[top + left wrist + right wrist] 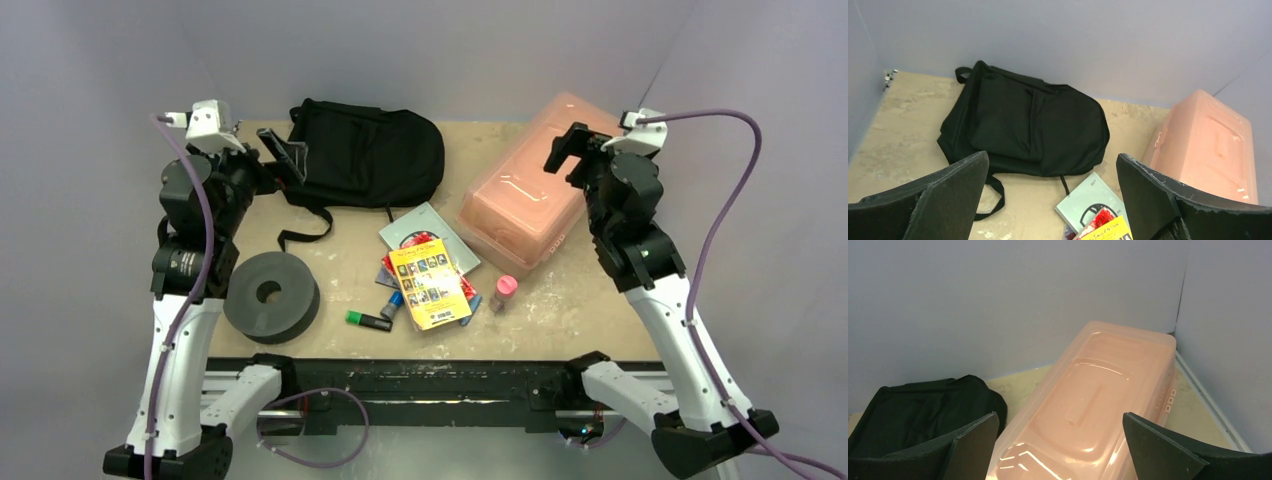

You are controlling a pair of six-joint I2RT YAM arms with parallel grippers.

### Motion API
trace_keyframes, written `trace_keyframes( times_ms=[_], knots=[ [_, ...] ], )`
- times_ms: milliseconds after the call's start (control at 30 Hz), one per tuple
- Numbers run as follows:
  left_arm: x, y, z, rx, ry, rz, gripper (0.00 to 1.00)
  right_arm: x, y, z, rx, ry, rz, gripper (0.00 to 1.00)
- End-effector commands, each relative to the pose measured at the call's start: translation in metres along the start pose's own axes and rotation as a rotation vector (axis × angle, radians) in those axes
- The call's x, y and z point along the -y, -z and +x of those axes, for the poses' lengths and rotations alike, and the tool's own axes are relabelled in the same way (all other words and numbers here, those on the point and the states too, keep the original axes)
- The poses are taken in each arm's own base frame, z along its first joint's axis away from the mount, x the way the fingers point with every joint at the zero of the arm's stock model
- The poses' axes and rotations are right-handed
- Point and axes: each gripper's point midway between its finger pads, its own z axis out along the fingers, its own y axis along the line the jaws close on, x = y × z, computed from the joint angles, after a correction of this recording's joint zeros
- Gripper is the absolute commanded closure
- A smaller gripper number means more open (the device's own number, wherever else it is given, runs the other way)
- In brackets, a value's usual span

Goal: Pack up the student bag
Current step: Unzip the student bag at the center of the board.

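The student bag point(368, 152) is a soft black backpack lying flat and zipped at the back of the table, straps trailing toward the front; it also lies in the middle of the left wrist view point(1023, 120) and shows at the left edge of the right wrist view point(918, 410). My left gripper point(283, 152) hovers open at the bag's left end, nothing between its fingers point(955, 195). My right gripper point(570, 150) hangs open above the pink box, holding nothing. A pile of books point(428, 268) lies in front of the bag, a yellow booklet point(430, 285) on top.
A translucent pink plastic box point(525, 205) sits lid-on at the back right. A dark grey foam ring point(270, 295) lies front left. A green marker point(367, 321), a blue pen point(392, 303) and a small pink-capped bottle point(505, 292) lie near the books.
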Motion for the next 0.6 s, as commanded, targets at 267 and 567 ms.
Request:
trace_keyframes(
  times_ms=[267,567],
  knots=[
    [0.024,-0.025,0.051,-0.202,0.100,0.142,0.00,-0.091,-0.027,0.020,-0.116,-0.140,-0.366,0.01],
    [0.016,-0.029,0.058,-0.222,0.104,0.091,0.00,-0.214,-0.021,0.089,-0.254,-0.017,-0.583,0.05]
  ],
)
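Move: The student bag's middle lies about 16 cm ahead of the left hand, 8 cm to its right and 33 cm below. From the right hand it is some 33 cm left, 14 cm ahead and 31 cm below. The pink box is about 8 cm ahead and 3 cm left of the right hand, 28 cm down; the grey book is 11 cm right of the bag's middle and 15 cm nearer. Right hand sweeps left about 15 cm and forward towards the bag; left sinks 5 cm, easing right; both open. ##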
